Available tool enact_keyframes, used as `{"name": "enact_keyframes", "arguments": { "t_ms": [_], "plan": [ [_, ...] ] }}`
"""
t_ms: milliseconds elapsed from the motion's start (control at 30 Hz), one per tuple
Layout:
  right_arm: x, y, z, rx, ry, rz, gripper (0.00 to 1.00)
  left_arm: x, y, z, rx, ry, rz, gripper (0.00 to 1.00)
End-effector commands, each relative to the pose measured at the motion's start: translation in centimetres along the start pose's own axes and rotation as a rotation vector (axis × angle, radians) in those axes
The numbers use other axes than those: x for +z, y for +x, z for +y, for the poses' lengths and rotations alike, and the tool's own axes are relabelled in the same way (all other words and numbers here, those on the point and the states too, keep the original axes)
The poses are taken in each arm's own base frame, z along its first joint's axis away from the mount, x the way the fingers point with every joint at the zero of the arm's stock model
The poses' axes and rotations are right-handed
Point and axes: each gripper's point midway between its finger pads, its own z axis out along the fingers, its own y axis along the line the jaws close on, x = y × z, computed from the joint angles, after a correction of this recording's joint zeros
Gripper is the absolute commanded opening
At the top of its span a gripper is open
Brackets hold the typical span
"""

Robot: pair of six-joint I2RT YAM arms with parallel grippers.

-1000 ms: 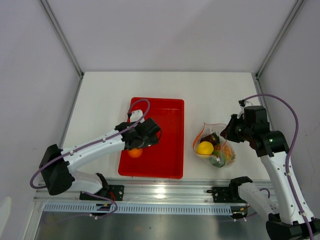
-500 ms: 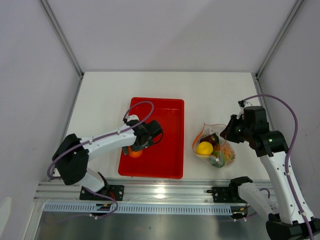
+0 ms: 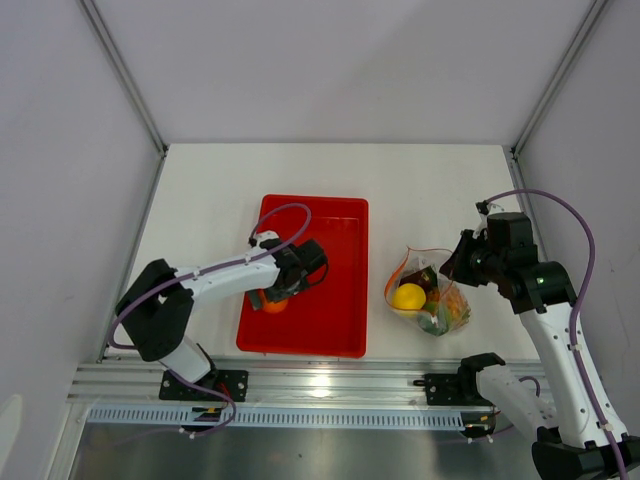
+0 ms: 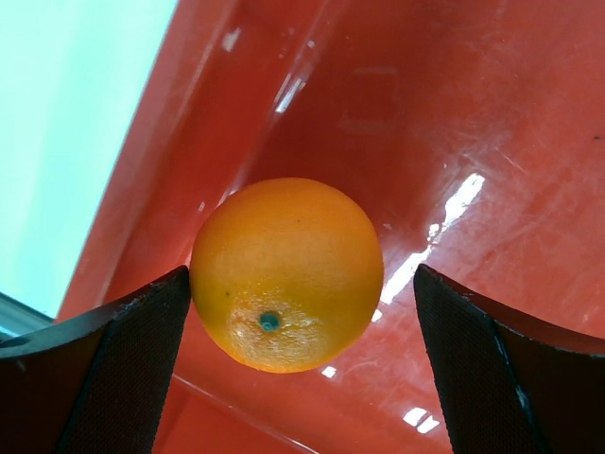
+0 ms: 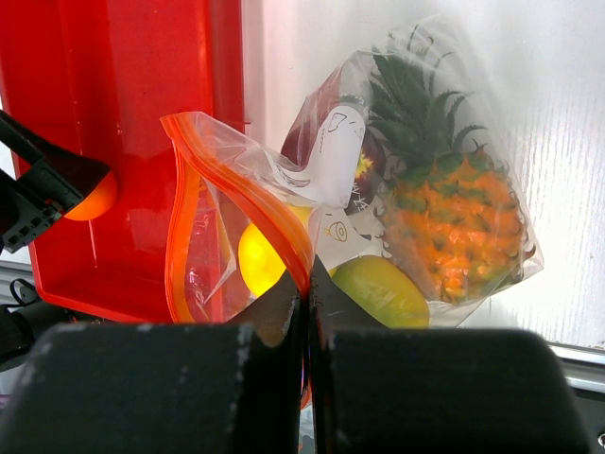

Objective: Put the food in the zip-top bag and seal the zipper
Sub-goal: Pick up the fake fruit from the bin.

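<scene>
The orange (image 4: 286,272) lies in the red tray's near left corner (image 3: 274,303). My left gripper (image 4: 301,364) is open around it, the left finger touching it, the right finger apart; it also shows in the top view (image 3: 278,296). The zip-top bag (image 3: 430,295) lies right of the tray, mouth open toward it. My right gripper (image 5: 309,293) is shut on the zipper (image 5: 248,194) at the bag's mouth rim and holds it up. Inside the bag (image 5: 444,218) are the pineapple (image 5: 452,216), the yellow lemon (image 5: 260,257) and the green fruit (image 5: 383,291). The dark red fruit is mostly hidden.
The red tray (image 3: 340,290) sits mid-table with a raised rim (image 4: 132,203) close to the orange. The white table (image 3: 420,190) extends behind. A metal rail (image 3: 330,385) runs along the near edge, with grey walls on both sides.
My left arm has drawn in and its gripper has settled lower around the orange in the tray. The right gripper and bag have not moved.
</scene>
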Motion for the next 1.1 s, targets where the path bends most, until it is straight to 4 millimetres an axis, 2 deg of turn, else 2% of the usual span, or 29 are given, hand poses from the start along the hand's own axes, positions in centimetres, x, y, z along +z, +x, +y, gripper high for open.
{"name": "enact_keyframes", "arguments": {
  "t_ms": [0, 133, 267, 433, 533, 567, 700, 767, 800, 833, 867, 900, 933, 967, 1000, 1033, 1067],
  "plan": [
    [-0.2, -0.7, 0.2, -0.001, -0.011, -0.032, 0.00, 0.5, 0.1, -0.9, -0.061, 0.029, 0.007, 0.99],
    [-0.1, -0.7, 0.2, -0.001, -0.011, -0.032, 0.00, 0.9, 0.3, -1.0, -0.051, 0.026, 0.008, 0.97],
    [-0.1, -0.6, 0.3, 0.002, -0.014, -0.029, 0.00, 1.0, 0.4, -2.2, -0.043, 0.088, 0.011, 0.82],
    [-0.3, -0.6, 0.2, -0.001, -0.007, -0.031, 0.00, 1.0, 0.5, -2.7, -0.060, 0.139, 0.006, 0.78],
    [-0.4, -0.5, 0.2, -0.001, -0.007, -0.031, 0.00, 0.9, 0.2, -3.1, -0.043, 0.165, -0.002, 0.59],
    [-0.4, -0.5, 0.2, -0.002, -0.007, -0.031, 0.00, 0.7, 0.2, -3.3, -0.022, 0.182, -0.002, 0.46],
    [-0.5, -0.6, 0.3, -0.001, -0.009, -0.031, 0.00, -0.9, -0.4, -4.9, 0.037, 0.309, -0.019, 0.27],
    [-0.6, -0.8, 0.4, 0.000, -0.016, -0.034, 0.00, -3.1, -1.7, -6.6, 0.060, 0.452, -0.073, 0.14],
    [-0.7, -0.8, 0.5, 0.000, -0.017, -0.033, 0.00, -3.3, -1.4, -6.8, 0.084, 0.498, -0.084, 0.03],
    [-0.8, -0.8, 0.5, -0.001, -0.020, -0.035, 0.00, -4.5, -1.4, -7.7, 0.100, 0.582, -0.076, 0.00],
    [-0.9, -1.0, 0.6, 0.000, -0.021, -0.038, 0.00, -5.9, -2.0, -9.0, 0.127, 0.695, -0.120, 0.01],
    [-1.0, -0.9, 0.7, -0.003, -0.022, -0.037, 0.00, -8.5, -2.9, -9.7, 0.118, 0.813, -0.156, 0.00],
    [-1.0, -1.0, 0.7, -0.003, -0.021, -0.038, 0.00, -9.9, -2.2, -10.2, 0.151, 0.914, -0.140, 0.01],
    [-1.1, -1.1, 0.7, -0.004, -0.020, -0.040, 0.00, -12.3, -3.1, -11.3, 0.162, 1.044, -0.202, 0.01],
    [-1.1, -1.1, 0.6, -0.004, -0.017, -0.041, 0.00, -14.8, -3.7, -11.4, 0.165, 1.149, -0.234, 0.01],
    [-1.1, -1.0, 0.6, -0.005, -0.016, -0.038, 0.00, -16.5, -3.7, -11.7, 0.177, 1.226, -0.250, 0.01],
    [-1.1, -1.0, 0.6, -0.005, -0.017, -0.038, 0.00, -18.7, -3.2, -11.9, 0.229, 1.330, -0.246, 0.01]
  ]
}}
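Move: The orange lies between the left gripper's open fingers, its middle about 1 cm right of the hand point, level fore and aft, and some 2 cm below. The red bin's middle is about 6 cm ahead and 8 cm to the right. The yellow fruit in the bag is roughly 32 cm right and 1 cm ahead, the bag's middle about 37 cm right and 2 cm ahead. From the right hand the orange is some 37 cm left, about level fore and aft and 18 cm lower. Ease the left gripper down about 1.5 cm, drifting slightly right, and close the fingers until they pinch the orange from both sides. Then, with that grip kept, sweep up and to the right towards the bag, rising some 9 cm from the low point with gathering speed, while the wrist swings about 30 degrees clockwise and tips the fingers upward. ##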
